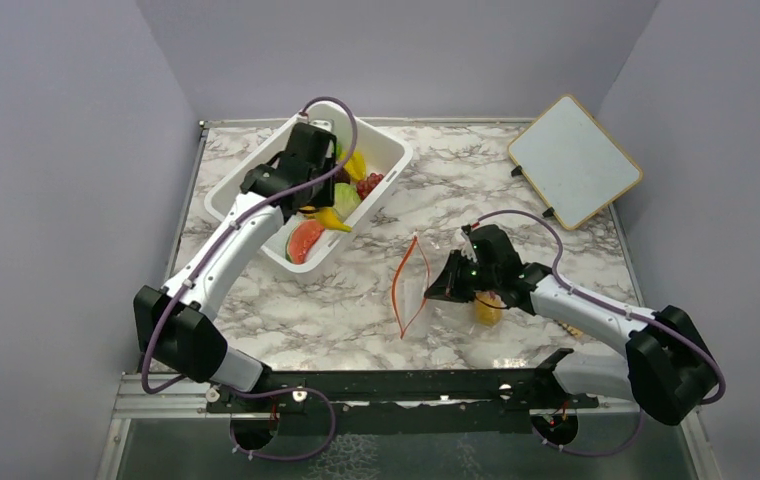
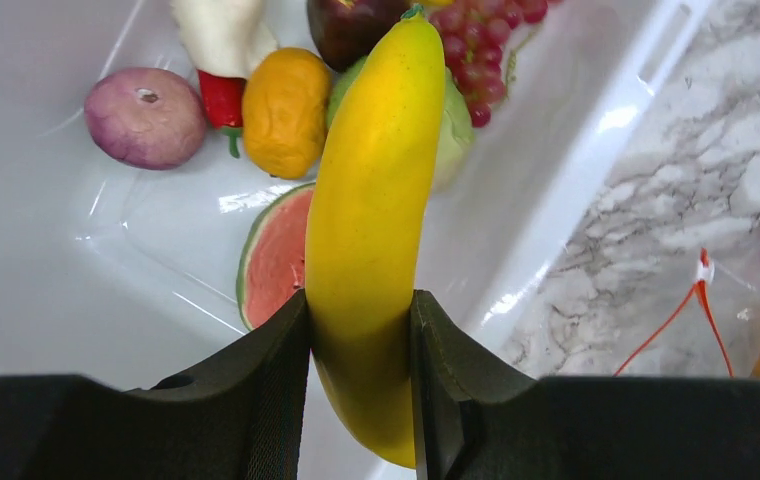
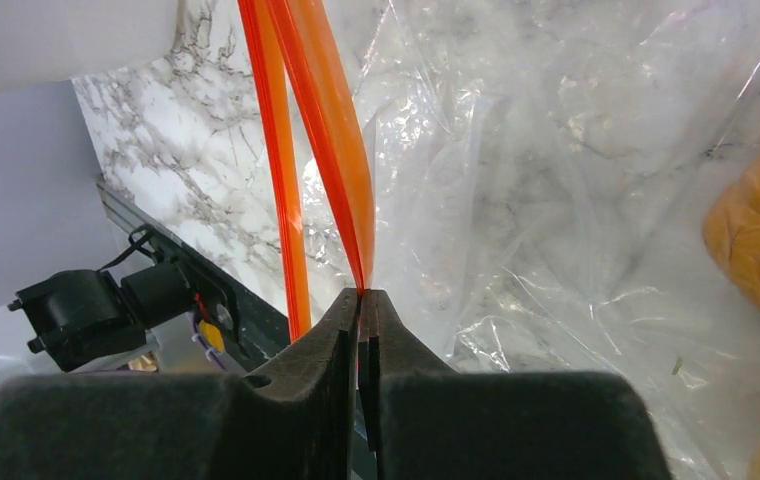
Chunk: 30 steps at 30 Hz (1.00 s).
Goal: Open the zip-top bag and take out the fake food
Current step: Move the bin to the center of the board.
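My left gripper (image 2: 361, 310) is shut on a yellow banana (image 2: 371, 200), holding it in the air over the white tub (image 2: 556, 200), above a watermelon slice (image 2: 278, 255). From above, the left gripper (image 1: 318, 205) sits over the tub's middle with the banana (image 1: 333, 219) sticking out. The clear zip-top bag (image 1: 426, 290) lies on the marble table, its orange-red zip strip (image 3: 331, 130) parted into two bands. My right gripper (image 3: 361, 295) is shut on one band of that strip. An orange fake fruit (image 3: 756, 230) rests inside the bag, under the right gripper (image 1: 456, 285) in the top view.
The tub also holds a purple onion (image 2: 144, 117), an orange fruit (image 2: 284, 110), red grapes (image 2: 481, 60) and a green cabbage (image 2: 451, 140). A wood-framed white board (image 1: 574, 160) lies at the back right. Walls close in the table on three sides.
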Tool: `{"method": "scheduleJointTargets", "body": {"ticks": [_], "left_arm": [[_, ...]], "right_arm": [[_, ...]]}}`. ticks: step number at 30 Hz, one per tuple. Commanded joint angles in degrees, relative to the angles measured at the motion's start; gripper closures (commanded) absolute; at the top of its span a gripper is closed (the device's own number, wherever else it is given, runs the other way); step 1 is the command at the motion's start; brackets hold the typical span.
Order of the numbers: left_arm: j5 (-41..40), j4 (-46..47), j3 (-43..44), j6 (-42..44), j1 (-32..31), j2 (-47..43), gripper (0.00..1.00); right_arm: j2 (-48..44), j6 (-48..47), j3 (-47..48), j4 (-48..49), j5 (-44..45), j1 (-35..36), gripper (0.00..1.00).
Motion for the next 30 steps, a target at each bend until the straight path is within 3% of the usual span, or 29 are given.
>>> {"method": "scheduleJointTargets", "body": {"ticks": [1,9,13,25,30], "left_arm": [[8.65,4.18,-0.21,-1.61,6.47,-1.22,1.0],[7.03,5.45,-3.58,-3.07,13.05,0.85,1.0],[3.3,8.6,-11.28,-4.66,16.62,-0.1,1.0],[7.86,13.7,-20.17,-10.46,20.88,0.75,1.0],[7.11,12.87,-22.19,-13.59,20.9,-1.12,0.9]], "right_arm": [[-1.78,-0.33,-0.45,-0.93,1.07,0.01,0.95],[-1.88,-0.66,0.1,-1.82,1.05,0.0,0.95],[-2.43,-0.6,-0.28,-1.62,1.17,-0.03,0.95],[-0.74,-1.4,-0.31,-1.15,-0.18,-0.04,0.95],[-0.48,-1.3,-0.52,-0.86,-0.04,0.0,0.95]]}}
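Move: Below and to the left of the left hand, which already holds the banana over the bin, lies the watermelon slice in the near corner: about 8 cm left, 2 cm ahead and 18 cm down. The orange fruit lies roughly 8 cm beyond the slice and 2 cm to its right. The cabbage is some 10 cm ahead of the left hand, level sideways. From the right hand, the slice is about 14 cm ahead and 23 cm left. Swinging left and sinking, the left hand carries the gripped banana about 11 cm left and 11 cm down into the bin's near corner, towards the watermelon slice. It first bulges forward some 3 cm with barely any rise, then drops as it draws back, easing to a near stop. The wrist turns about 25 degrees counter-clockwise and tips 10 degrees further down; the fingers keep their hold. ##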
